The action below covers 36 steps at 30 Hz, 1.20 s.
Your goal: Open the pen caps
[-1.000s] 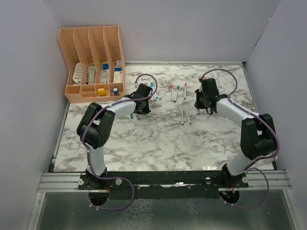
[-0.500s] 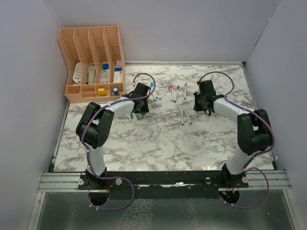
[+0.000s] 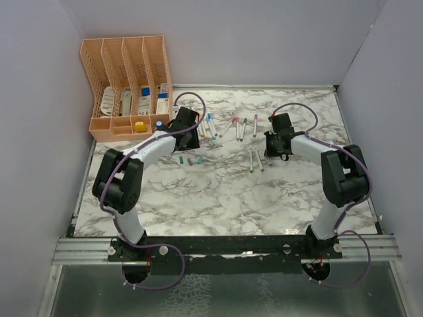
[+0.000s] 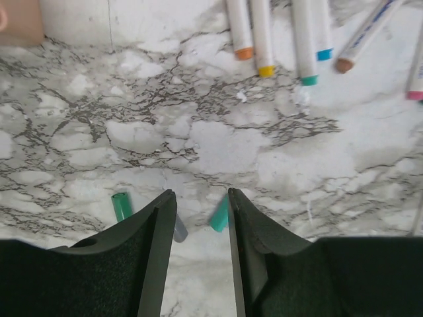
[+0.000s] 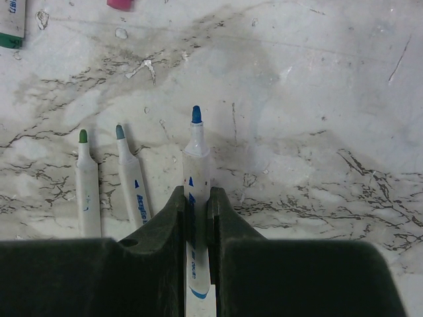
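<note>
Three loose pen caps lie on the marble: a green one (image 4: 120,206), a grey one (image 4: 180,229) and a teal one (image 4: 220,214); in the top view they form a short row (image 3: 190,160). My left gripper (image 4: 199,195) (image 3: 190,140) hovers just over them, open, with nothing between its fingers. My right gripper (image 5: 196,195) (image 3: 273,146) is shut on a white pen barrel (image 5: 196,155) whose bare blue tip points ahead. Two uncapped pens (image 5: 86,191) (image 5: 132,185) lie just left of it.
Ahead of the left gripper lie several white pens (image 4: 264,33) with coloured tips. More pens (image 3: 239,127) are scattered at mid-table. A peach desk organizer (image 3: 129,82) stands at the back left. Grey walls close in both sides.
My left gripper has opened and drawn back toward the organizer, uncovering the three caps on the table. The right gripper moved lower, still shut on its pen.
</note>
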Each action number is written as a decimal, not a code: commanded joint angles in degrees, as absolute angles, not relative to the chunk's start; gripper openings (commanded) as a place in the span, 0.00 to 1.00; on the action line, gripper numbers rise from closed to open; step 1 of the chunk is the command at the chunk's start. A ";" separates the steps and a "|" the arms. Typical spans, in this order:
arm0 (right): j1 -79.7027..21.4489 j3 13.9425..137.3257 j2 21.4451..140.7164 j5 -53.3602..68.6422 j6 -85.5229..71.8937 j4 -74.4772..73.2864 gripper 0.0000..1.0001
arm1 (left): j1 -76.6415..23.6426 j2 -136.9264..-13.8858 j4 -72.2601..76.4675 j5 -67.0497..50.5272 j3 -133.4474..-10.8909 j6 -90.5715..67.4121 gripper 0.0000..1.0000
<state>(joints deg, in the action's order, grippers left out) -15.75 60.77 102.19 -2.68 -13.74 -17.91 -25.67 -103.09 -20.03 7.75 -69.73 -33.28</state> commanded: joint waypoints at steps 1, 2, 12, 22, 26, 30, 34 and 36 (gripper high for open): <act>-15.47 60.74 103.41 -0.49 -14.83 -15.94 0.02 | -25.76 -94.07 -20.52 7.70 -72.13 -33.40 0.40; -15.47 60.73 103.51 -0.39 -14.93 -16.10 0.01 | -25.75 -92.88 -20.51 7.75 -72.01 -33.46 0.41; -15.47 59.68 103.93 -0.70 -16.74 -17.61 0.37 | -25.75 -85.87 -20.50 9.59 -70.10 -33.84 0.45; -15.47 66.09 102.00 -2.49 -16.22 -20.24 0.47 | -25.80 -83.96 -20.47 9.19 -68.74 -34.28 0.45; -15.47 73.40 104.62 -3.58 -15.41 -22.43 0.58 | -25.76 -83.15 -20.38 8.84 -68.67 -34.29 0.45; -15.47 83.77 110.47 -3.53 -14.94 -25.23 0.63 | -25.76 -81.65 -18.00 6.46 -67.21 -34.29 0.58; -15.42 94.17 118.22 -3.58 -14.95 -27.62 0.65 | -25.51 -78.72 -11.01 2.72 -62.45 -35.63 0.99; -15.47 99.09 122.01 -3.70 -15.12 -28.83 0.65 | -25.33 -77.33 -7.49 0.93 -60.29 -36.83 0.99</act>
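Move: The right hand still pinches the uncapped blue pen almost on the table; its resting spot is right under the fingers, about 1 cm down and 1 cm left. The uncapped grey pen lies some 3 cm left and 2 cm back, the uncapped green one 6 cm left and 2 cm back; the purple-capped pen is about 12 cm ahead and 5 cm left. From the empty left hand that purple-capped pen lies roughly 13 cm ahead, 23 cm right and 6 cm down. The right fingers let go of the blue pen with barely a centimetre's shift to the left, then the opening hand sweeps about 12 cm forward, some 7 cm up and a little left to the purple-capped pen, its fingers tilting forward. Meanwhile the empty left hand rises about 13 cm, straight up from the loose caps, tips its fingers some 20 degrees outward and finally opens wide. ##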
